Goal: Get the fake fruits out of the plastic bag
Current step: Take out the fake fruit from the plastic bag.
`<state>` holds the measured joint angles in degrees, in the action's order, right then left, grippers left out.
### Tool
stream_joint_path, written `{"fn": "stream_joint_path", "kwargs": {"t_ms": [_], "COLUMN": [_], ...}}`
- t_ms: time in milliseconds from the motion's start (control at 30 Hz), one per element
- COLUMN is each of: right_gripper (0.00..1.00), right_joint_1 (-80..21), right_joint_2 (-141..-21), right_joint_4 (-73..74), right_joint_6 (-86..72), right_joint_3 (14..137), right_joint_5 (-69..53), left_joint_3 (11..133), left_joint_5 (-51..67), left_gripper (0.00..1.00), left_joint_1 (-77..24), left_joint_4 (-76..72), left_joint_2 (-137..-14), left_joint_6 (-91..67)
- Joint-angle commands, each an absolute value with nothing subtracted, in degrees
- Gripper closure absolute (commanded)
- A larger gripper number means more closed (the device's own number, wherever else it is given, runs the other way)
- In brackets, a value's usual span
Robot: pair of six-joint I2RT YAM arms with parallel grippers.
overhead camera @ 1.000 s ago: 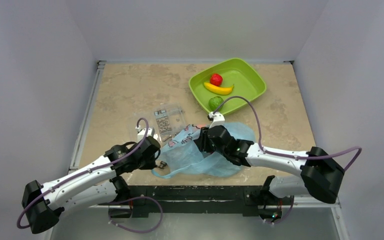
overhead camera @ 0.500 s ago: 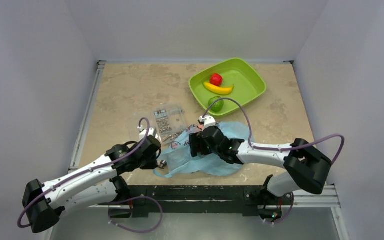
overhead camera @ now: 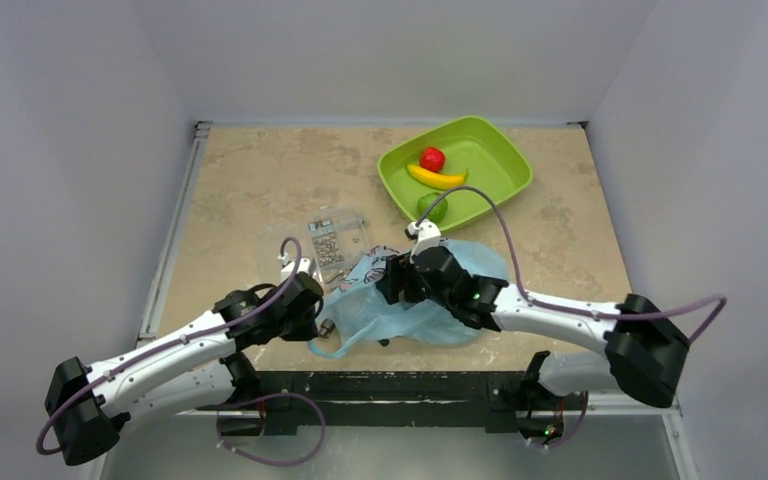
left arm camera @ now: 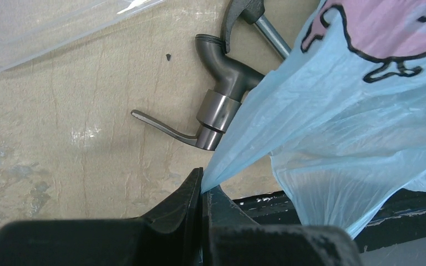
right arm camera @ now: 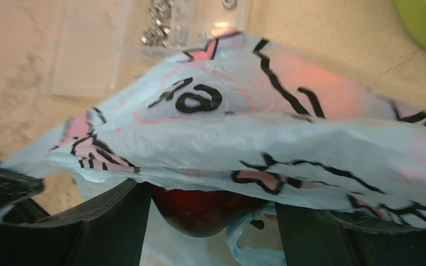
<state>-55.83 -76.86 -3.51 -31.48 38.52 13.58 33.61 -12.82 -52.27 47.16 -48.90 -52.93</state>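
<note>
The light-blue plastic bag (overhead camera: 430, 320) lies crumpled at the table's near edge. My left gripper (left arm camera: 202, 188) is shut on a pinched corner of the plastic bag (left arm camera: 338, 111), low at its left end. My right gripper (right arm camera: 209, 197) reaches into the bag's mouth under the printed film (right arm camera: 227, 138), open. A dark red fake fruit (right arm camera: 205, 213) sits between its fingers, against the left one and apart from the right one. In the top view the right gripper (overhead camera: 392, 283) is at the bag's upper middle. A red fruit (overhead camera: 432, 158), a banana (overhead camera: 437, 178) and a green fruit (overhead camera: 431, 207) lie in the green tray (overhead camera: 500, 150).
A grey metal tool (left arm camera: 211, 105) lies on the table beside the bag's left edge. A clear flat box of screws (overhead camera: 337, 240) lies just beyond it. The table's front edge and dark rail (left arm camera: 321, 205) run right under the left gripper.
My right gripper has pushed left into the bag's mouth and its jaws stand wider than a second ago. The bag's top has shifted with it. The left gripper has kept its hold.
</note>
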Motion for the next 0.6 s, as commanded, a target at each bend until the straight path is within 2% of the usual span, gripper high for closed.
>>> {"fn": "stream_joint_path", "kwargs": {"t_ms": [0,100,233,400,500,567], "right_gripper": [0.66,0.72,0.72,0.56,0.41,0.37], "right_joint_1": [-55.8,-55.9,-55.9,-55.8,-55.8,-55.8], "right_joint_2": [-67.5,-62.6,-55.5,-50.8,-53.3,-56.7], "right_joint_4": [-1.8,1.1,2.9,-0.8,-7.4,-7.6], "right_joint_6": [-32.8,-33.9,-36.0,-36.4,-34.3,-32.6], "right_joint_3": [37.6,36.2,33.5,28.7,26.0,25.8], "right_joint_5": [15.6,15.9,12.6,5.5,-2.7,-2.5], "left_joint_3": [33.7,34.1,34.4,34.3,34.4,34.7], "left_joint_5": [-13.4,-13.6,-13.4,-12.4,-11.3,-10.5], "left_gripper": [1.0,1.0,1.0,1.0,1.0,1.0], "left_joint_1": [-52.6,-52.6,-52.6,-52.6,-52.6,-52.6], "left_joint_4": [45.5,45.3,44.7,43.4,42.2,41.2], "left_joint_2": [-48.4,-49.1,-49.9,-50.4,-51.7,-52.7], "left_joint_6": [-52.1,-51.6,-51.3,-50.8,-50.4,-50.5]}}
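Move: The right hand already holds the dark red fruit, still mostly under the bag's printed upper layer. The green bin's middle is about 24 cm ahead, 12 cm right and 6 cm lower, with the green fruit at its near end about 17 cm ahead and 6 cm right; the parts box lies some 10 cm ahead, 11 cm left. From the left hand, which pinches a corner of the bag, the bin is about 34 cm ahead, 30 cm right. Up first and quickly, about 6 cm, then back towards the base some 5 cm and a little right, the right hand draws the red fruit out from under the printed upper layer, sinking slightly at the end. The hand rolls about 15 degrees, its left side rising; its fingers keep their grip while the left hand keeps the bag corner pinched. ##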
